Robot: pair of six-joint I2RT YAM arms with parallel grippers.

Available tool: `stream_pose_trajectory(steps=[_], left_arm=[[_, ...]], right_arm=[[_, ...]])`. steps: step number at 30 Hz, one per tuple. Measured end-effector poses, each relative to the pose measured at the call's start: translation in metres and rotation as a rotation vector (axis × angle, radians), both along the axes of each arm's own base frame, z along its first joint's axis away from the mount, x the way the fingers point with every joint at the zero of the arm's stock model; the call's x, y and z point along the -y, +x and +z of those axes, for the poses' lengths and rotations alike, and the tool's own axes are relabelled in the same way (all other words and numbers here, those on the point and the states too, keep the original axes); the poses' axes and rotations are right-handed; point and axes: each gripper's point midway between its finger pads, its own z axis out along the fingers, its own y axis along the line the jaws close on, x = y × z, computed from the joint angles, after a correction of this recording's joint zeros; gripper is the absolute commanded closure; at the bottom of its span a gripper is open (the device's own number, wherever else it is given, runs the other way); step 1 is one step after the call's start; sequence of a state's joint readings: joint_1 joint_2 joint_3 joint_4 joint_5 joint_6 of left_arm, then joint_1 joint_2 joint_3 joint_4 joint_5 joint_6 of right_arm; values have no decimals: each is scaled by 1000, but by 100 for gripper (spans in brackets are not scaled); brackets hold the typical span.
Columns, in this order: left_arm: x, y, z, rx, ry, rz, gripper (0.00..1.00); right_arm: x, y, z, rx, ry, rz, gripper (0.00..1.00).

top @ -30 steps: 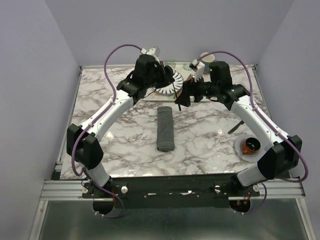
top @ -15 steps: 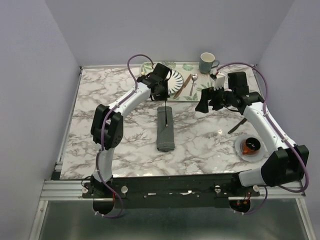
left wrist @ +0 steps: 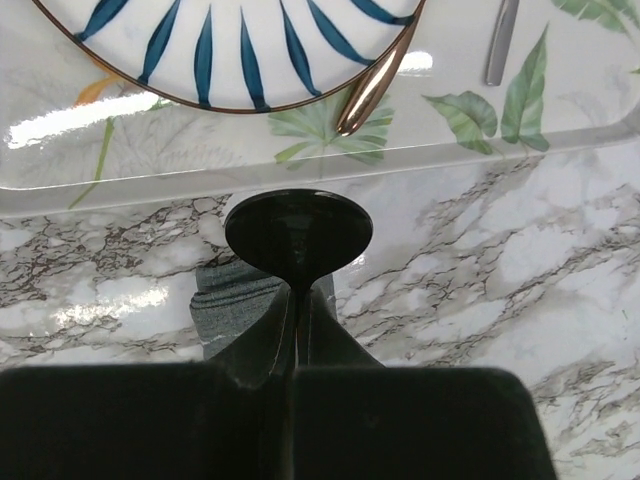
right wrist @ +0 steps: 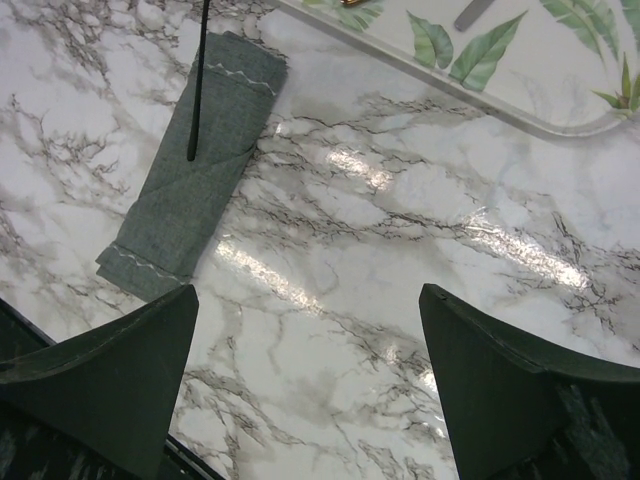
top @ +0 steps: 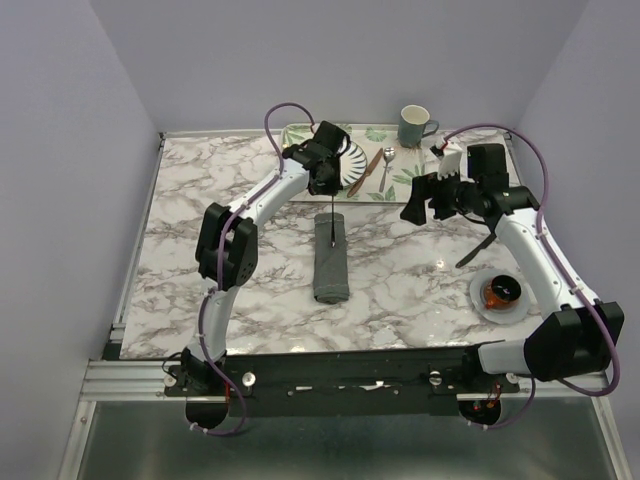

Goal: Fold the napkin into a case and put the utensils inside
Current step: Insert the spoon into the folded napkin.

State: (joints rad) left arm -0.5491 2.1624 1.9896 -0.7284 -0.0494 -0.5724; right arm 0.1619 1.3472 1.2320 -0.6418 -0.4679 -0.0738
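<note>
The napkin (top: 331, 262) lies mid-table as the case, a long narrow dark grey pouch (right wrist: 195, 170). My left gripper (top: 327, 187) hangs over its far end, shut on a slim dark utensil (top: 331, 230) that points down at the cloth (left wrist: 232, 300). That utensil's tip (right wrist: 191, 152) hovers just over the pouch, and its dark rounded end (left wrist: 298, 230) shows past the left gripper (left wrist: 298, 305). A brownish knife (top: 365, 173) and a silver spoon (top: 386, 166) lie beside the striped plate (top: 350, 158). My right gripper (top: 423, 200) stands open and empty to the right (right wrist: 308, 300).
The plate, knife and spoon rest on a leaf-print tray (top: 408, 180) at the back, with a green mug (top: 413, 126) on it. Another dark utensil (top: 473, 251) lies on the marble at the right, near a small dish (top: 500, 293).
My left gripper lowered the dark utensil towards the pouch's far end. The right gripper drew back to the right and stayed wide open.
</note>
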Motion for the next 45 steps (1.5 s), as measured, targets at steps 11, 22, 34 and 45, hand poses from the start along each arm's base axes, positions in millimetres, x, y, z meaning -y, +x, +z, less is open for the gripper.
stream_pose_trajectory(steps=[11,22,34,45], left_arm=[[-3,-8,-21,-68,18,20,100],[-3,-27,-43,-149,25,31,100],[-1,-35,-50,-177,31,40,100],[5,-28,-52,-171,28,37,100]], right_arm=[[6,0,-4,-12,-12,-14,0],[6,1,-6,-20,-13,-15,0],[6,0,-6,-21,-12,-15,0],[6,0,-6,-22,-12,-15,0]])
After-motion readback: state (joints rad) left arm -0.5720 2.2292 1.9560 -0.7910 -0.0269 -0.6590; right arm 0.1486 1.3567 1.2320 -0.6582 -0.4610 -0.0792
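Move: The left hand still holds the black spoon close by its bowl, with the handle slanting back and down. The folded napkin's middle, where its pocket mouth lies, is about 11 cm back from this hand, in line sideways and 10 cm below. The plate is some 12 cm ahead; the copper knife is roughly 10 cm ahead and 8 cm to the right. From the waiting right hand, the napkin lies about 20 cm left, roughly level, 17 cm below. With its fingers kept shut on the spoon, the left hand first sinks about 2 cm over the napkin's far end, then goes on down and back, some 5 cm lower and 3 cm nearer the base in all, sliding the handle's tip along towards the pocket mouth and in under the fold. The wrist tips the fingers about 10 degrees more steeply down on the way, and after a brief stop low over the cloth the hand eases under a centimetre forward again. ##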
